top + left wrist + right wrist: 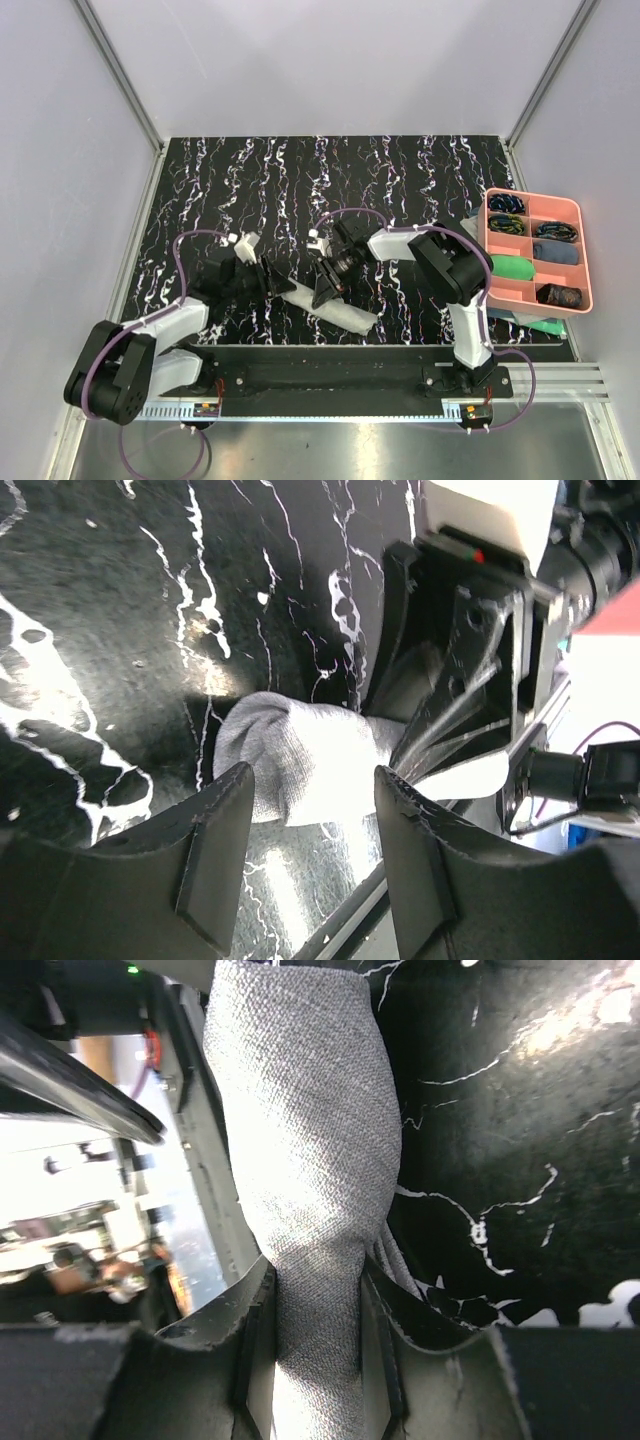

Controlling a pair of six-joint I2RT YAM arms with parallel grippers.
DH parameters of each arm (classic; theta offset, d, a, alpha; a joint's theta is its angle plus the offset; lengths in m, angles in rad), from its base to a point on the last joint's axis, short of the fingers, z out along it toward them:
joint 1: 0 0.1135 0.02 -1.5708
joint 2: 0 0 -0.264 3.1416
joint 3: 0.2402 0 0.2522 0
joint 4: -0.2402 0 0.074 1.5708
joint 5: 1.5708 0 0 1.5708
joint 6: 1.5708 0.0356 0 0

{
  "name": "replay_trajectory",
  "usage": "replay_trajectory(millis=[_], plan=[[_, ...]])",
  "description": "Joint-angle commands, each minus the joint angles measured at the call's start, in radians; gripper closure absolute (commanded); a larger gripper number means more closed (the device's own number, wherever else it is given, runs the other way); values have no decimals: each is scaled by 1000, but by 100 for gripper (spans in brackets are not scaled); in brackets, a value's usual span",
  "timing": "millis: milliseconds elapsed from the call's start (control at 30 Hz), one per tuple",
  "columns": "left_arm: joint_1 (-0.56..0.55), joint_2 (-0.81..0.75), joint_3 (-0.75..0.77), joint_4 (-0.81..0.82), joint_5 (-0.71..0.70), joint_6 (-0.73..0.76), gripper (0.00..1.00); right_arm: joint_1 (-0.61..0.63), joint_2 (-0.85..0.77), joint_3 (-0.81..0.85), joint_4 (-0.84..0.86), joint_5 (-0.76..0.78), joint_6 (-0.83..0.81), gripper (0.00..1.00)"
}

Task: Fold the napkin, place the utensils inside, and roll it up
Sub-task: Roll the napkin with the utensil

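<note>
The napkin (335, 310) lies rolled into a pale grey tube on the black marbled table, close to the near edge. In the right wrist view the napkin roll (300, 1130) runs between the fingers of my right gripper (318, 1290), which is shut on it and pinches it narrower. The right gripper (327, 288) sits over the middle of the roll. My left gripper (312, 785) is open, with the rounded end of the roll (290, 760) between its fingertips. From above, the left gripper (268, 279) is at the roll's left end. The utensils are hidden.
A pink tray (587, 262) with compartments of folded cloths stands at the right edge, a bright green cloth (510, 268) in one compartment. A teal cloth (545, 326) pokes out beneath it. A black mounting rail (330, 375) runs along the near edge, just in front of the roll.
</note>
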Motion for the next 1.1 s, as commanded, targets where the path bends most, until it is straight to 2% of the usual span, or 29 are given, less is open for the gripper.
replay_trajectory(millis=[0, 167, 267, 300, 367, 467, 567, 733, 867, 900, 1000, 1067], plan=[[-27, 65, 3, 124, 57, -7, 47, -24, 63, 45, -38, -90, 3, 63], [-76, 133, 33, 122, 46, -6, 57, -38, 98, 72, -39, -91, 11, 62], [-76, 162, 46, 74, 17, -6, 80, -45, 105, 86, -45, -61, 14, 61], [-76, 174, 53, 50, -21, 0, 92, -48, 95, 88, -47, -30, 14, 60], [-78, 189, 82, -10, -49, 8, 99, -59, 79, 94, -59, 4, 15, 54], [-76, 222, 118, -56, -51, 12, 100, -65, 19, 101, -93, 73, -3, 47], [-78, 249, 153, -98, -44, 20, 100, -65, -75, 104, -125, 195, -24, 45], [-75, 263, 220, -191, -52, 49, 100, -32, -268, 57, -130, 464, -66, 34], [-66, 309, 285, -265, -35, 77, 100, 125, -374, 11, -133, 710, -156, 29], [-63, 320, 299, -280, -25, 89, 100, 157, -391, 2, -133, 820, -162, 29], [-44, 337, 330, -317, -20, 97, 100, 269, -418, -56, -114, 1023, -163, 27], [-32, 341, 346, -325, -15, 97, 100, 327, -434, -90, -79, 1091, -156, 25]])
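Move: The roll's left end sits about 3 cm below my half-open left fingers, some 2 cm to their right and 1 cm back. My right fingers, pinching the roll roughly mid-length, are about 8 cm to the right of my left hand, 2 cm back and 4 cm lower. The roll's free right end lies some 18 cm to my left hand's right and 7 cm back. Seen from my right hand, the left end is about 6 cm to the left and 1 cm ahead. I sink my left hand about 2.5 cm, slightly right and back, shut its fingers on the roll's left end, then keep that pinch while working forward 3 cm and tipping the fingers down some 15 degrees. Once it is pinched, my right hand opens, goes forward 6 cm off the roll while rising about 7, then swings back over it, its fingers turning from back-pointing to steeply down. ##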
